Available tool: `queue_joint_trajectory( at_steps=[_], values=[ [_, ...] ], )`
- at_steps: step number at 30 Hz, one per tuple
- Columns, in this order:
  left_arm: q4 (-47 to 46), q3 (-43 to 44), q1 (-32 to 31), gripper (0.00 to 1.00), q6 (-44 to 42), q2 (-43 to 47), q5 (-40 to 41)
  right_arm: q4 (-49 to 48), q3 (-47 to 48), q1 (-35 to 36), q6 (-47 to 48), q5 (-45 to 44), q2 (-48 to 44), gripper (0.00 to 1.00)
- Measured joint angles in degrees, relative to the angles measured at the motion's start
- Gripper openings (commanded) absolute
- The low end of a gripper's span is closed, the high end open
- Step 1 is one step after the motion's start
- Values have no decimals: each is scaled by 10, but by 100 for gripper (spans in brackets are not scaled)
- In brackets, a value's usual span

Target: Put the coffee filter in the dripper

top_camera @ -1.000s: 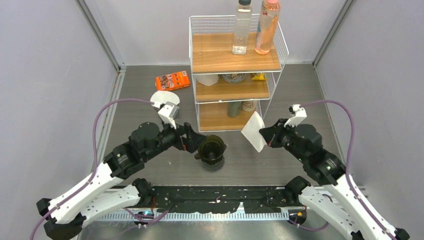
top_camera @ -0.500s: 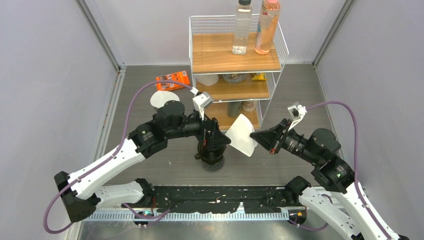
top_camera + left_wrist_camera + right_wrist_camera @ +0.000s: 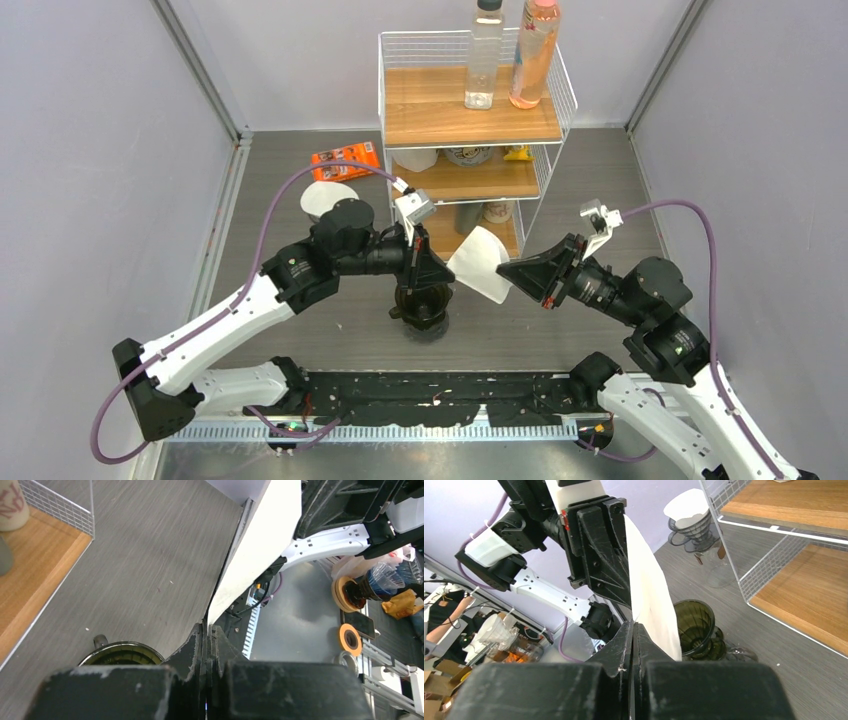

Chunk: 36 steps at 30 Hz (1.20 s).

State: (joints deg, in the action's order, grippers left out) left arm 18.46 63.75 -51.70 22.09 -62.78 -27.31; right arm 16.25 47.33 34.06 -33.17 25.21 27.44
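The white paper coffee filter [image 3: 481,263] hangs in the air just right of and above the dripper [image 3: 421,297], a dark olive glass cone on a small stand. My left gripper [image 3: 448,279] is shut on the filter's left edge, and its wrist view shows the paper [image 3: 260,555] running up from the pinched jaws [image 3: 206,628], with the dripper's rim [image 3: 122,652] at lower left. My right gripper [image 3: 501,269] is shut on the opposite edge. In the right wrist view the filter [image 3: 651,595] rises from the closed jaws [image 3: 633,626] beside the dripper [image 3: 694,622].
A wire rack with wooden shelves [image 3: 470,130] stands behind, two bottles [image 3: 508,50] on top and small items on the lower shelves. A second dripper with a white filter [image 3: 328,197] sits at back left, near an orange packet [image 3: 345,160].
My left arm swung from beside the dripper over to the filter and its jaws closed on the filter's left edge. My right gripper carried the filter left toward the dripper.
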Motion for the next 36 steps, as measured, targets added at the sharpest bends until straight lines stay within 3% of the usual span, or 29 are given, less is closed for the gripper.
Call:
queue_joint_trajectory(
  at_steps=[4,6,8,12,25,31,36],
  values=[
    [-2,0,0,0,-1,0,2,-21,-1,0,-9,20,7,18],
    [-3,0,0,0,-1,0,-1,-28,-1,0,-10,26,11,27],
    [-5,0,0,0,-2,0,-9,-32,-1,0,-10,28,16,41],
    [-13,0,0,0,-9,0,-31,-39,-1,0,-2,30,28,57],
    [-22,11,0,0,-31,-7,-55,-56,-1,0,29,116,71,62],
    [-21,20,0,0,-31,-17,-56,-91,-1,0,23,169,85,84],
    [-19,20,0,0,-32,-20,-55,-116,-1,0,13,197,105,93]
  ],
)
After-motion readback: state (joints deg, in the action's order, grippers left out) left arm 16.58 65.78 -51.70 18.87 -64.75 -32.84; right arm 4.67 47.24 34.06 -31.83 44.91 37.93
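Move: Hanging between the two hands, the filter is still pinched by both: its middle lies about 4 cm left and 1 cm ahead of the right hand, and some 6 cm right and 2 cm ahead of the left. From the left hand, the green dripper on its carafe sits 5 cm left, 2 cm ahead and roughly 14 cm down. The wire rack stands about 24 cm ahead of that hand, 3 cm to its right and 5 cm lower. Letting go of the filter's right side, the right hand opens from shut to nearly wide, in two stages, and shifts about 4 cm left, finally drawing some 2 cm back, while turning roughly 20 degrees counter-clockwise. This brings the spread fingers in around the free edge, one finger seemingly between the paper layers. The left hand keeps its pinch, easing only about a centimetre up, back and right. ##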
